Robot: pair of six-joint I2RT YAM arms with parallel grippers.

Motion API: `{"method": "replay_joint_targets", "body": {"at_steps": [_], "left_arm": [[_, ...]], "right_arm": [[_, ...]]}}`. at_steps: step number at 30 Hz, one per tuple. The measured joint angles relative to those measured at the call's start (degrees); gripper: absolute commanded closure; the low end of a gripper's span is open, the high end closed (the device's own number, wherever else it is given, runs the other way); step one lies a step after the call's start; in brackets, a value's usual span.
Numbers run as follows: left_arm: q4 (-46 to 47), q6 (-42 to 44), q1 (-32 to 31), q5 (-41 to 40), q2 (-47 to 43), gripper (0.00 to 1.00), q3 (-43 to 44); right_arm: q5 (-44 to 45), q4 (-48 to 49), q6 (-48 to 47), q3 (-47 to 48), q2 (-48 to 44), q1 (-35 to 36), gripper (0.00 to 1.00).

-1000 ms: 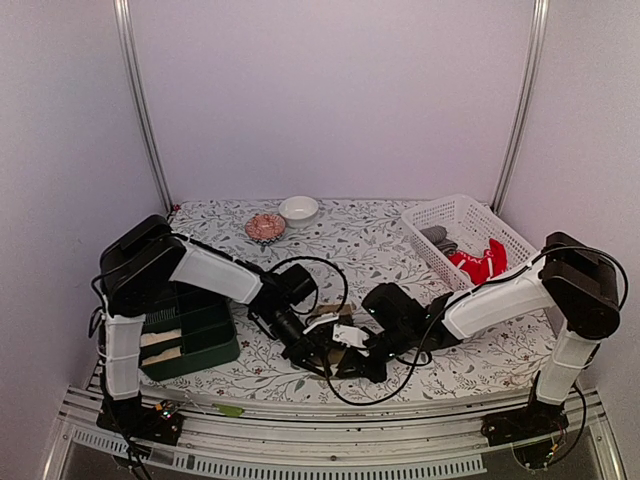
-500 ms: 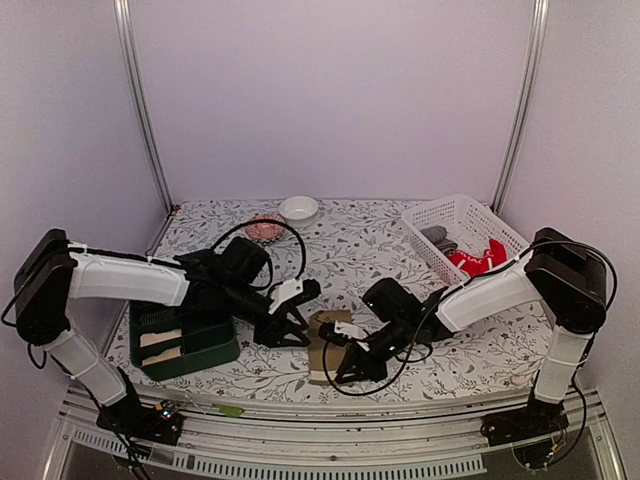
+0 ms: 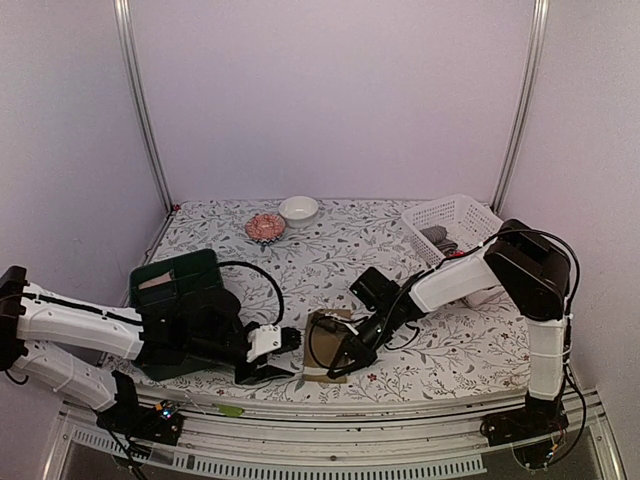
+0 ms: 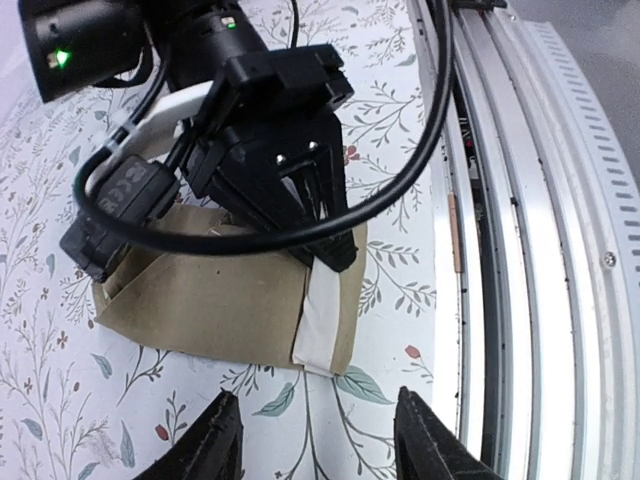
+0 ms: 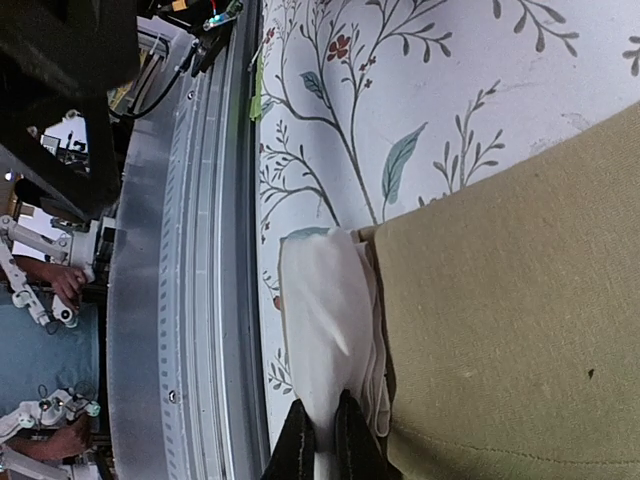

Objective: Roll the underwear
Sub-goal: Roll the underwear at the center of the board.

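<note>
A khaki-tan underwear (image 4: 200,295) lies flat near the table's front edge, with a white band (image 4: 322,320) along its near end. My right gripper (image 5: 322,440) is shut on that white band (image 5: 325,310), with the khaki cloth (image 5: 510,300) spread beside it. From above, the right gripper (image 3: 345,356) sits on the khaki underwear (image 3: 320,374). My left gripper (image 4: 320,440) hangs open just short of the band, apart from it, with nothing between its fingers. In the top view it is low at the left (image 3: 280,350). A grey underwear (image 3: 436,236) and a sliver of a red one (image 3: 455,255) lie in the basket.
A white basket (image 3: 462,214) stands at the back right. A green box (image 3: 178,278) is at the left, partly behind my left arm. A white bowl (image 3: 299,208) and a pinkish dish (image 3: 266,226) stand at the back. A metal rail (image 4: 520,200) runs along the table's front edge.
My left gripper has opened, let go of the khaki underwear and drawn back to the left. The right gripper has stayed shut on the white band.
</note>
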Motion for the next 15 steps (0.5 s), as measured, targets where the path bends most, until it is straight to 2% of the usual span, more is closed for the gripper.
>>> {"method": "replay_joint_targets", "body": {"at_steps": [8,15], "left_arm": [[5.33,2.99,-6.12,-6.34,10.78,0.5,1.11],[9.33,5.53,-7.37,-9.31,20.65,0.55,4.39]], "right_arm": [[-3.87,-2.78,1.33,1.84,2.25,-0.79,1.0],[-5.44,-3.1,1.55,1.84,2.99,-1.38,1.0]]}}
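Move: The underwear's waistband strip has its left end about 4 cm to the left hand's right, roughly level fore and aft, and some 8 cm below. The brown underwear body has its middle about 7 cm ahead of the left hand, 8 cm to its right and 8 cm down; the green bin is roughly 25 cm to its left and 15 cm ahead, also lower. From the right hand, which already grips the waistband, that left end is about 6 cm to the left and level with it. Downwards and to the right, the left hand sinks about 7 cm while sliding some 3.5 cm in towards the left end of the waistband, its half-open fingers tipping about 10 degrees steeper and coming to either side of the strip's corner without closing. The right hand keeps its pinch on the waistband nearly in place, its wrist tilting a little under 10 degrees. ##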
